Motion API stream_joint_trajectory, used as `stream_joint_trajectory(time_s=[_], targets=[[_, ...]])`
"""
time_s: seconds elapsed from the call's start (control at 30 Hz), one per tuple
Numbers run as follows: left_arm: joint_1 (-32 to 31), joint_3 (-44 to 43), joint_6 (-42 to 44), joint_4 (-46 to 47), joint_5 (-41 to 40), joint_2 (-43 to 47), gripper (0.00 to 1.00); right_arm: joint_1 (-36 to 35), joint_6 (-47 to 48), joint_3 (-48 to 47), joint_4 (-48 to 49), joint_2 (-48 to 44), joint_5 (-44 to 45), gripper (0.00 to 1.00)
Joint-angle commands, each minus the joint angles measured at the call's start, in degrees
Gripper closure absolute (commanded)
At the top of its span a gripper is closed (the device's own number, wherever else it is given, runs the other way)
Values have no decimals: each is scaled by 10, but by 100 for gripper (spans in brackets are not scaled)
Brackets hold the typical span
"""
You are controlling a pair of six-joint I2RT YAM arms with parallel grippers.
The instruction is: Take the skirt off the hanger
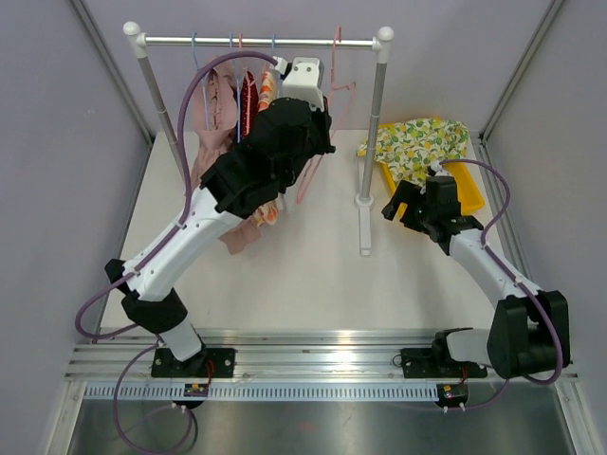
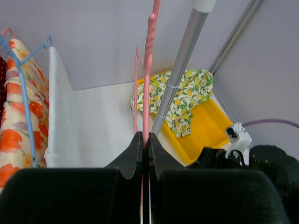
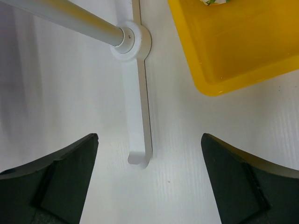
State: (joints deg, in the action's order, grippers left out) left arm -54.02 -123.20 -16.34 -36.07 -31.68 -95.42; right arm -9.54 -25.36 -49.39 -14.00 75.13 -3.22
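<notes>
The lemon-print skirt (image 1: 415, 144) lies off the hanger, draped over the far end of the yellow bin (image 1: 467, 188). In the left wrist view the skirt (image 2: 187, 95) shows behind the rack post. A bare pink hanger (image 2: 148, 70) hangs from the rod, and my left gripper (image 2: 145, 137) is shut on its thin wire. From above, the pink hanger (image 1: 335, 59) sits at the rod's right end. My right gripper (image 3: 148, 140) stands wide open over the white table with nothing between its fingers; it hovers just left of the bin (image 3: 233, 51).
The clothes rack's rod (image 1: 261, 42) carries several other garments (image 1: 228, 123), among them an orange floral one (image 2: 18, 107) and a white one (image 2: 60, 116). The rack's right post (image 1: 372, 133) and its white foot (image 3: 139, 116) stand between my two arms.
</notes>
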Motion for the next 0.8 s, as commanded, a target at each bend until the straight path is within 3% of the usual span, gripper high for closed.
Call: stream_joint_trajectory(time_s=[0.0,0.2,0.37,0.6,0.67,0.7,0.73,0.77], targets=[[1,-78,17,48,-2,-33,100,-1,-8,22,50,-52,-30,1],[11,-192,34,56,0,-140,100,-6,-38,25,34,-79,-52,1],[47,-141,-18,53,14,-142,100,-14,-42,34,20,-107,-55,0],[43,-72,-48,23,35,-87,100,-16,-37,54,3,-146,-55,0],[35,-66,-48,15,40,-58,90,-17,-39,59,0,-150,-58,1],[32,-59,-42,11,39,-44,75,-18,-41,61,-1,-155,-59,1],[30,-55,-38,7,35,-20,48,-19,-41,62,-2,-159,-60,0],[30,-50,-34,5,30,-5,35,-20,-43,67,-2,-162,-60,1]])
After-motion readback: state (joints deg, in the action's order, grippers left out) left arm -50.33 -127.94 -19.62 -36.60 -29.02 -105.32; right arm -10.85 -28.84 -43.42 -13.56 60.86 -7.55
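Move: The left hand holds the empty pink hanger by its near wire; its free stretch of rail is some 14 cm ahead, 16 cm above and 3 cm to the right. The right upright's top is level with that spot, about 7 cm right of it. The white skirt hangs about 10 cm ahead of the hand and 8 cm left, the orange floral skirt 4 cm farther left. From the right hand, that rail spot lies about 12 cm ahead, 14 cm left and 48 cm up. Forward by about 7.5 cm, first rising slightly and drifting right, then dipping some 8 cm, the left hand takes the pink hanger's hook over the rail; it then opens its fingers about halfway around the wire while easing back nearly 3 cm. The right hand, open and empty, rises about 4 cm and backs off as much from beside the yellow bin. ##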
